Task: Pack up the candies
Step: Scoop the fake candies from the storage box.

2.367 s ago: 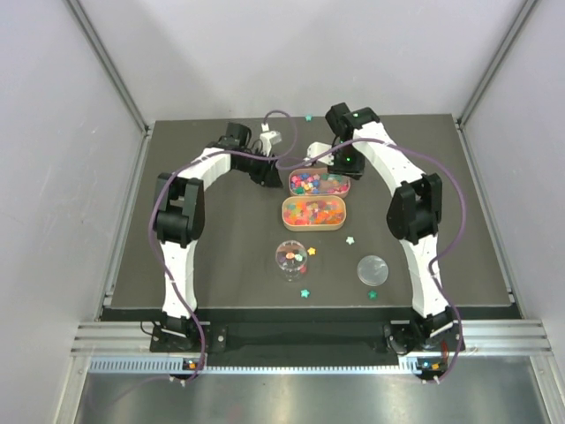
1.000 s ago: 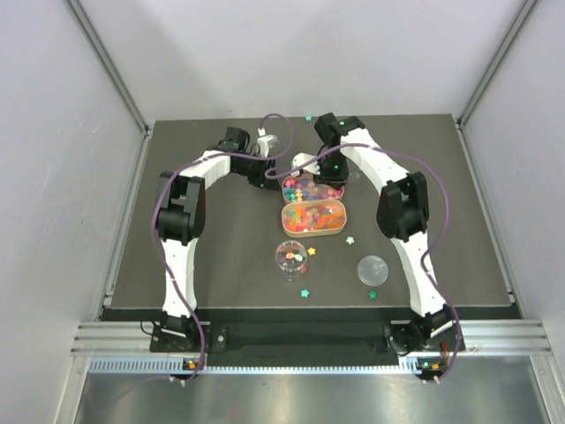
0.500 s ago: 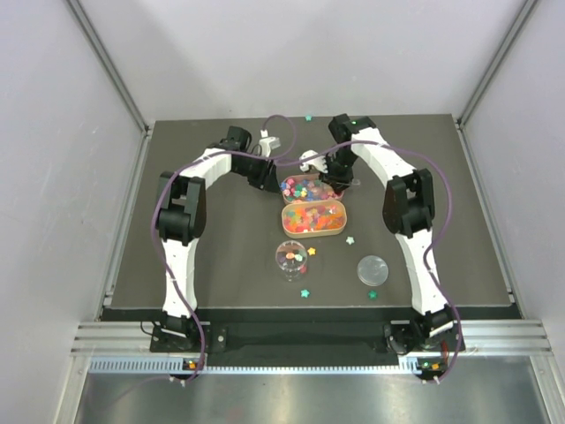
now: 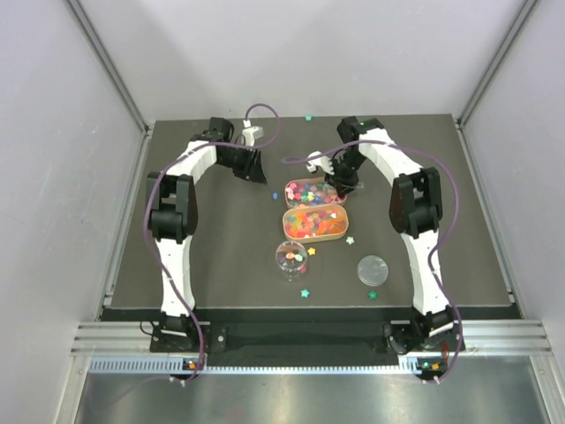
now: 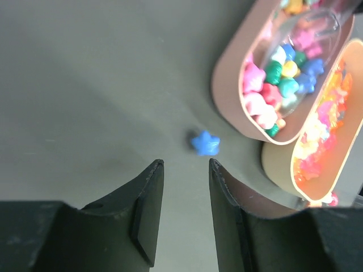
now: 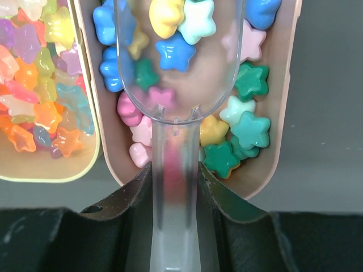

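The candies are small bright stars. Multicoloured ones fill a pink oval tray [image 4: 329, 200] [image 6: 283, 130] [image 5: 227, 73], and orange, red and yellow ones fill a second tray [image 4: 313, 235] [image 6: 91, 164]. My right gripper [image 4: 340, 181] [image 6: 174, 170] is shut on the handle of a clear scoop [image 6: 178, 85], whose bowl lies in the pink tray with a few stars in it. My left gripper [image 4: 259, 172] [image 5: 184, 163] is open and holds nothing, low over the table left of the trays. A loose blue star [image 5: 205, 143] lies just ahead of its tips. The clear jar [image 4: 291, 258] holds a few candies.
The jar's clear lid [image 4: 372, 269] lies flat to the right of the jar. Loose stars lie on the dark table near the jar [image 4: 311, 251], by the orange tray [image 4: 350, 239], near the front edge [image 4: 305, 293] and at the back [image 4: 308, 117].
My left arm has drawn back to the left, away from the trays. My right gripper has brought the scoop down into the pink tray.
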`<state>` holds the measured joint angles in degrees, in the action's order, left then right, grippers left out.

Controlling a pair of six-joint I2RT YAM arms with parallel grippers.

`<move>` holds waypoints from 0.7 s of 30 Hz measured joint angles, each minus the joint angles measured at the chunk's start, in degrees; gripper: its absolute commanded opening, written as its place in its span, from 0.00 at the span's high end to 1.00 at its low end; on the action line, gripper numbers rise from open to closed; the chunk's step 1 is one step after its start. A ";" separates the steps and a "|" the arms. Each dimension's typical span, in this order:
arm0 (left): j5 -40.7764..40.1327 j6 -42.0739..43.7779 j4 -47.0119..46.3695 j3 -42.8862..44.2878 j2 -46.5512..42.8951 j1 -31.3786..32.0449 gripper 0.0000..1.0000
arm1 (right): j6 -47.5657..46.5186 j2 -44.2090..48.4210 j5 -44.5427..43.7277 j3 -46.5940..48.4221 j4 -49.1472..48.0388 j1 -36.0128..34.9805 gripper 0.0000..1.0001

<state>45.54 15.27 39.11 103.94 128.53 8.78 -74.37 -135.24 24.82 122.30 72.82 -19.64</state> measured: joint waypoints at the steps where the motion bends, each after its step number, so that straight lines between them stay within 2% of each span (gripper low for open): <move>1: -0.02 0.20 0.00 0.61 0.00 -0.26 0.58 | -0.07 0.09 0.09 -0.09 0.28 0.20 1.00; 13: -2.16 2.03 0.07 3.41 0.00 -1.27 0.59 | -1.55 4.92 1.88 -0.92 2.82 1.77 1.00; 18: -1.86 1.86 0.04 1.73 -1.11 -2.10 0.59 | -1.07 10.49 5.60 -2.01 3.06 1.75 1.00; 21: -1.64 1.81 1.09 -0.98 -3.78 -3.91 0.59 | -0.20 14.82 9.94 -5.81 3.08 1.77 1.00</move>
<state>43.90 17.08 40.21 102.96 124.75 4.86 -74.56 -120.42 34.76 116.49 75.90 -17.87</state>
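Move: Down and to the left of the right hand, which holds the scoop, the candy box is centred roughly 6 cm left, level fore-and-aft, 4 cm below. The round clear storage box lies about 18 cm back and 13 cm left of that hand, 4 cm lower; the box of orange candies, 8 cm back and 6 cm left. From the empty left hand the storage box is some 20 cm back and 8 cm right, 4 cm below. Lifting the loaded scoop out of the candy box, the right hand keeps its pinch on the handle, first draws a good centimetre to the right, then climbs about 9 cm while easing 3 cm back, tipping the scoop's head up some 10 degrees. The part-open left hand withdraws from the box, forward and up a little, then some 4 cm left in all, touching nothing. ##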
